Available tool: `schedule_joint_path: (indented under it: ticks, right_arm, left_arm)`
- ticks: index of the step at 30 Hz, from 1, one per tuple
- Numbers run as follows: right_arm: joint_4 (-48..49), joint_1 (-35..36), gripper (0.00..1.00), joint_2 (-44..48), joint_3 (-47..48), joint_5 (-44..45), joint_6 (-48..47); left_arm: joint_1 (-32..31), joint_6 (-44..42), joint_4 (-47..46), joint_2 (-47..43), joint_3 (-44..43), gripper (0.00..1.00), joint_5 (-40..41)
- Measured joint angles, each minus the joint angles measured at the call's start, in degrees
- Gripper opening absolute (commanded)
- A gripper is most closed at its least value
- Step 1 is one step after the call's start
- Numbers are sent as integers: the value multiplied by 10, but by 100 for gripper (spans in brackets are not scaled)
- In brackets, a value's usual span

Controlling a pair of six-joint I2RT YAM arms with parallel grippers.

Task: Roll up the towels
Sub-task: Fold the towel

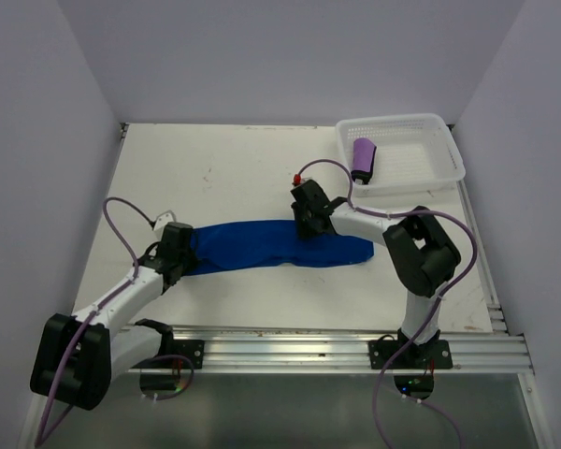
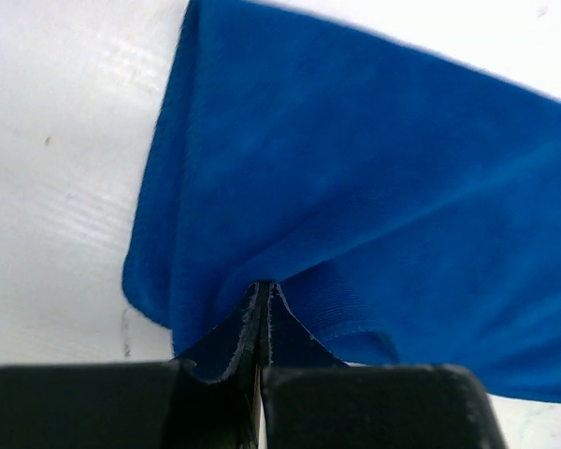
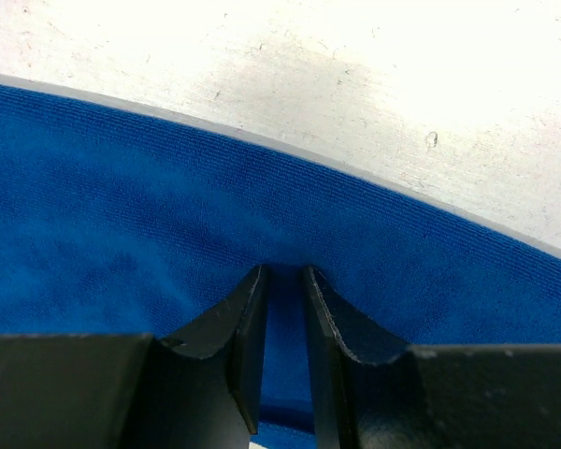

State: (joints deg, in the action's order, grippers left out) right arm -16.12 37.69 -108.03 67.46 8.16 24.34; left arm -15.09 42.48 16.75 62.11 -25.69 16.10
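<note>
The bright blue towel (image 1: 262,245) lies as a long strip across the middle of the table. My left gripper (image 1: 182,254) is shut on the towel's left end, and a pinch of blue cloth (image 2: 374,168) rises between its closed tips (image 2: 265,285). My right gripper (image 1: 307,224) presses down on the strip near its far edge, right of centre. Its jaws stand a narrow gap apart with blue cloth (image 3: 122,234) lying flat beneath the tips (image 3: 283,271). The dark purple towel (image 1: 363,159) sits rolled up inside the basket.
A white mesh basket (image 1: 430,159) stands at the back right corner of the table. Grey walls close in the left, right and back sides. A metal rail (image 1: 355,351) with both arm bases runs along the near edge.
</note>
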Motion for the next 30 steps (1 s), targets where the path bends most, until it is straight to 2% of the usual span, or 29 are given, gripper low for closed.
schedule_joint_path:
  ticks: [6, 7, 9, 10, 12, 13, 16, 23, 30]
  right_arm:
    - [0, -2, 27, 0, 0, -3, 0]
    - [0, -2, 27, 0, 0, -3, 0]
    - [0, -2, 27, 0, 0, -3, 0]
    - [0, -2, 27, 0, 0, -3, 0]
    - [0, -2, 27, 0, 0, -3, 0]
    - [0, -2, 27, 0, 0, -4, 0]
    - [0, -2, 27, 0, 0, -4, -1]
    - [3, -3, 27, 1, -3, -6, -2]
    - [7, -8, 27, 1, -5, -17, -3]
  left_arm:
    - [0, 19, 22, -19, 24, 2, 11]
    - [0, 19, 23, -20, 23, 10, 14]
    - [0, 20, 31, -20, 17, 19, 22]
    - [0, 22, 35, -19, 11, 28, 27]
    - [0, 23, 42, -14, -6, 37, 39]
    - [0, 24, 45, -9, -17, 46, 47]
    - [1, 24, 53, 15, -55, 54, 64]
    - [37, 12, 51, 46, -125, 54, 60]
    - [64, 4, 43, 54, -124, 53, 32]
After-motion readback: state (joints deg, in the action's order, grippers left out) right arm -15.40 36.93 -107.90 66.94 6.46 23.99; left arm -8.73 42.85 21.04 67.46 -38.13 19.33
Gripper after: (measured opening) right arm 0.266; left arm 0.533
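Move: Right under the left hand's shut fingertips lies the near part of the blue towel's left end. The middle of that left edge is about 4 cm ahead, 3 cm to the left and 2 cm lower; the far-left corner lies some 10 cm ahead and level sideways, the near-left corner 2 cm back and 4 cm to the left. From the right hand, that edge is roughly 32 cm to the left and 5 cm back. Dragging its shut fingertips back and down across the towel's near-left part, the left hand goes under 2 cm, then lifts off, opens its fingers about halfway and swings forward about 6 cm and up, drifting left, to hover over the left edge while turning some 10 degrees counter-clockwise. The right hand stays put, its slightly parted fingertips resting on the towel. ##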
